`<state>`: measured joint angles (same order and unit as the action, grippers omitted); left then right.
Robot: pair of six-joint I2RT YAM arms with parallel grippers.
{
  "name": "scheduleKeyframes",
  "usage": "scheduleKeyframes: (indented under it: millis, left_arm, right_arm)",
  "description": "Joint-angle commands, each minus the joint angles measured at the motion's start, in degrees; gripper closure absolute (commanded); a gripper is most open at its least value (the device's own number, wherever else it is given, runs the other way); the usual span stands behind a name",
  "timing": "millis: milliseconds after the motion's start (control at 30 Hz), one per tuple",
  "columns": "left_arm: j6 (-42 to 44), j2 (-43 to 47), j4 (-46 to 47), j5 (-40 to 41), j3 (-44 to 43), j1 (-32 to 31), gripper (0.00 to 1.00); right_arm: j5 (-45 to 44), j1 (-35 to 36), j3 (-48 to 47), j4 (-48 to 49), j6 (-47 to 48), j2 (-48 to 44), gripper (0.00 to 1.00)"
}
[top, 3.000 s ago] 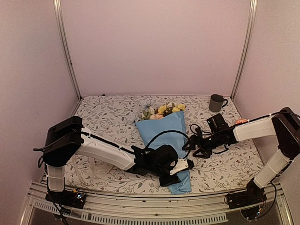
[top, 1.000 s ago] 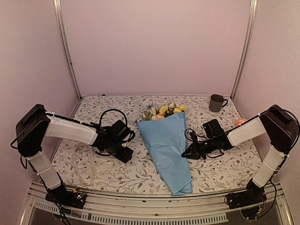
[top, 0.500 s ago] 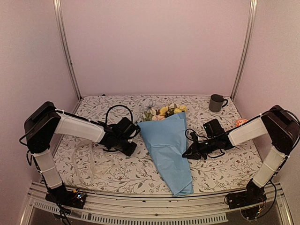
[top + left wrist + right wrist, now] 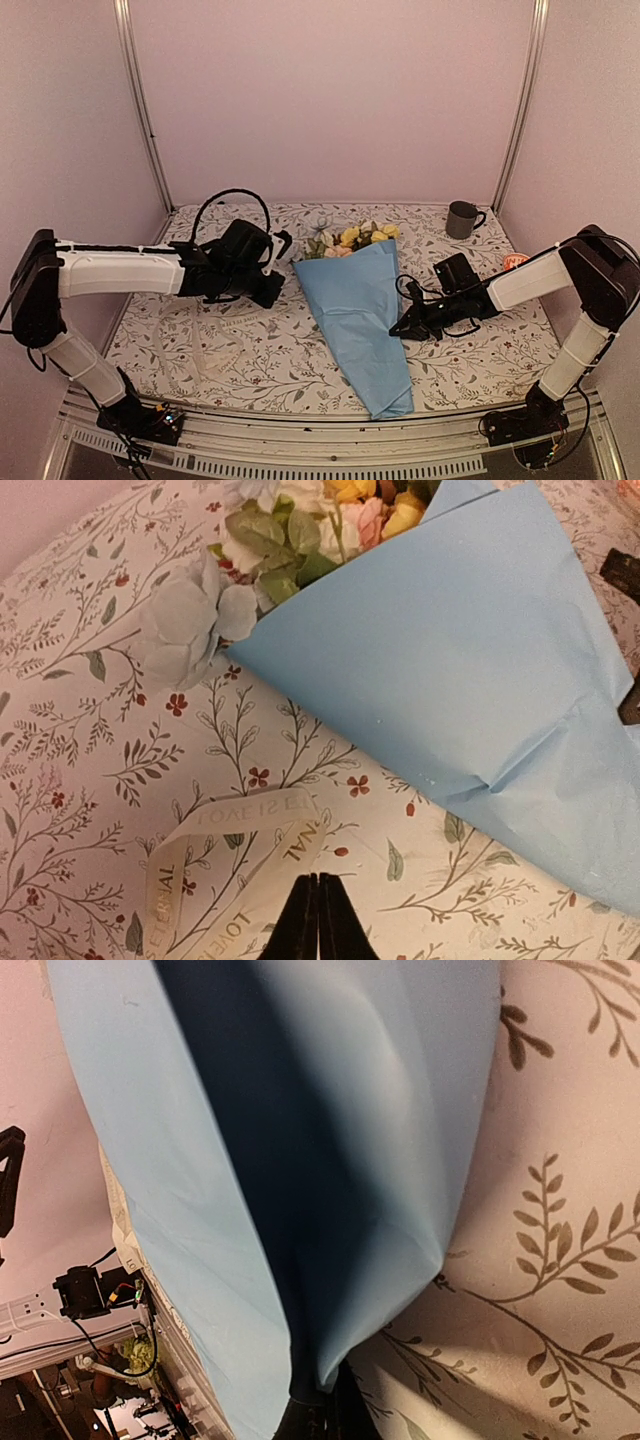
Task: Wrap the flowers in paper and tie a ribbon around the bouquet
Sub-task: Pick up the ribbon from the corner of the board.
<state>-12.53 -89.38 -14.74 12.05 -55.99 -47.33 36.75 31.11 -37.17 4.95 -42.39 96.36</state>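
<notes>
The bouquet point(image 4: 355, 320) lies mid-table, a light blue paper point(image 4: 450, 660) cone with the flowers point(image 4: 350, 238) poking from its far, wide end. A pale blue bloom point(image 4: 190, 615) lies beside the cone's mouth. The cream ribbon point(image 4: 245, 818), with gold lettering, loops on the cloth left of the cone below my left gripper point(image 4: 318, 880). That gripper point(image 4: 274, 296) is nearly shut in the air just left of the cone. My right gripper point(image 4: 397, 328) is shut on the paper's right edge; the right wrist view shows the pinched fold point(image 4: 330, 1360) and navy inner face point(image 4: 300, 1210).
A grey mug point(image 4: 462, 219) stands at the back right corner. A small orange thing point(image 4: 514, 260) sits by the right arm. Metal posts point(image 4: 140, 100) frame the walls, and a rail point(image 4: 300, 440) runs along the table's near edge.
My left arm swung off the cone's lower end to the left, drew back and up, and closed its jaws in the air. The right gripper closed on the paper.
</notes>
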Motion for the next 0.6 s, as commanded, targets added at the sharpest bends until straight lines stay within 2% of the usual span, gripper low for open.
scheduleKeyframes:
  millis: [0, 67, 167, 267, 433, 567]
  left_arm:
    - [1.0, -3.3, -2.7, -4.6, -0.1, 2.4, 0.74]
    - [0.9, -7.2, -4.1, -6.8, -1.9, 2.3, 0.63]
    - [0.7, -10.4, -1.7, -8.1, -1.8, 1.9, 0.55]
    - [0.9, -13.3, -0.7, -4.4, -2.6, 2.0, 0.47]
    - [2.2, -17.6, 0.5, 3.4, -4.3, 1.8, 0.41]
    - [2.3, -21.0, 1.0, 3.4, -5.7, 1.9, 0.42]
  right_arm:
    - [-0.4, 0.2, -1.2, -1.0, 0.7, -0.7, 1.0]
    - [-0.4, 0.2, -1.1, -1.0, 0.8, -0.7, 1.0]
    - [-0.6, 0.2, -1.0, -1.0, 0.6, -1.2, 1.0]
    - [-0.7, 0.2, -0.9, -1.2, 0.7, -1.5, 1.0]
    - [-0.5, 0.2, -1.1, -1.6, 1.1, -1.1, 1.0]
    - [-0.2, 0.2, -1.0, -1.2, 1.1, -1.0, 1.0]
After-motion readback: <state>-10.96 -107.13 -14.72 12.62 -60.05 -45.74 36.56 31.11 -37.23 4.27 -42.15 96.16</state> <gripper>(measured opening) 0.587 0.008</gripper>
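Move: The ribbon's folded corner lies almost straight under the left hand, roughly 2 cm ahead and 11 cm down on the board. The blue wrapping paper's middle is about 13 cm to this hand's right and 2 cm nearer the base; the flower heads are some 16 cm ahead and 12 cm right. From the right hand, the ribbon corner lies about 20 cm left and 5 cm ahead, slightly lower. To the ribbon's folded corner the empty left hand comes down again, about 10 cm, fast at first and easing off close to the board. Its shut fingers part to a bit over half open on the way, the wrist tips down and rolls some 15 degrees in all, and at the bottom the hand creeps about 2 cm forward so the fold shows between the fingertips. The right hand stays in place, still pinching the paper's edge. ##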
